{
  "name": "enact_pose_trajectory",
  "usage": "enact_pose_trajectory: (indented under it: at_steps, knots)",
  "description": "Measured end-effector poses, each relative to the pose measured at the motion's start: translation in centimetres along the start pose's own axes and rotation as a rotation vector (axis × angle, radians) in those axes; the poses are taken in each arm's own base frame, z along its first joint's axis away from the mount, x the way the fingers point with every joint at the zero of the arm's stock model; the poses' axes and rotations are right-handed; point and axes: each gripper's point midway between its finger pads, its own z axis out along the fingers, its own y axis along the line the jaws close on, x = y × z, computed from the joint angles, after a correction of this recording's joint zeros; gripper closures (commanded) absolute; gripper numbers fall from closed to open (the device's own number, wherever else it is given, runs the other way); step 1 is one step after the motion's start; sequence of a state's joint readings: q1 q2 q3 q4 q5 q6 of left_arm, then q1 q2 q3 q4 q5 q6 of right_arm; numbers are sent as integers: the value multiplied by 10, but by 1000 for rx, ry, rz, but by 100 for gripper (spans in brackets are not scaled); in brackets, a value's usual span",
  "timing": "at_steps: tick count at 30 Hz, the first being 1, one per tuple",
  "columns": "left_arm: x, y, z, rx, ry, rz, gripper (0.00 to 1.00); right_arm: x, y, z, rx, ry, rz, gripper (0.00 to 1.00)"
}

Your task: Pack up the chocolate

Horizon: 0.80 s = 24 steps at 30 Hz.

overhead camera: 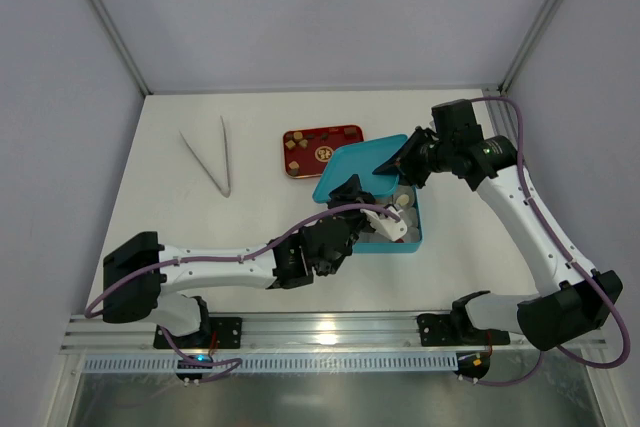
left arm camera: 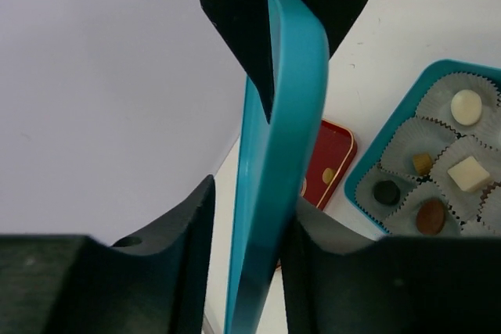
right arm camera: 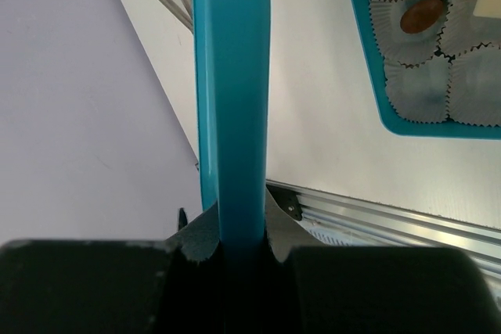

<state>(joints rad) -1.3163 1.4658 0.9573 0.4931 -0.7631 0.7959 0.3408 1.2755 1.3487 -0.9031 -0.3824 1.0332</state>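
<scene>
A teal lid [overhead camera: 360, 172] hangs tilted on edge above the left half of the teal box [overhead camera: 412, 239]. My right gripper [overhead camera: 405, 162] is shut on its right edge [right arm camera: 231, 99]. My left gripper [overhead camera: 348, 195] straddles the lid's near edge [left arm camera: 282, 154]: one finger [left arm camera: 321, 271] touches the lid, and a gap shows between it and the other finger. The box [left arm camera: 376, 154] holds crinkled paper cups with pieces of chocolate: a white round one [left arm camera: 466, 105], a tan one [left arm camera: 423, 163], a cream square [left arm camera: 468, 173], a dark one [left arm camera: 386, 192] and a brown one [left arm camera: 430, 215].
A red tray [overhead camera: 322, 150] with a few small pieces lies just left of the box, partly behind the lid. Metal tongs [overhead camera: 215, 159] lie on the white table farther left. An aluminium rail [overhead camera: 330, 332] runs along the near edge.
</scene>
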Motion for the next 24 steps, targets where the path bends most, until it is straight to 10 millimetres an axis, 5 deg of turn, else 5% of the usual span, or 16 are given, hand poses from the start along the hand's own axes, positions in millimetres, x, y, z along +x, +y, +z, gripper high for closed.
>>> enact_pose_trajectory:
  at_steps: [8,11,17,24]
  knots:
    - [-1,-4,1,21,-11,39,99,0,9,-4,-41,-8,5,96]
    - [-1,-4,2,21,-10,47,100,-1,9,-4,-43,-10,2,96]
    - [-1,-4,2,19,-11,49,100,1,11,-4,-51,-5,-4,48]
    - [-1,-7,4,39,-9,16,100,1,20,-15,-100,-34,-34,26]
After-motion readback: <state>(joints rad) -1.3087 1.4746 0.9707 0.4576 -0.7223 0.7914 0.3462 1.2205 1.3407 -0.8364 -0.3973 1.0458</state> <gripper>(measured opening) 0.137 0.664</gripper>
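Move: The teal lid, held up by the right hand's fingers, has its middle about 4 cm ahead of the left hand and 2 cm to its right, roughly level with it. From the right hand the lid's middle is some 6 cm left and 1 cm ahead. The chocolate box sits about 22 cm below, 7 cm ahead and 11 cm right of the left hand; the red tray is roughly 27 cm ahead of that hand and 6 cm left, equally low. Left fingers pinch the lid's near edge, nearly in place; right fingers then open, releasing it, rising 2.5 cm. ##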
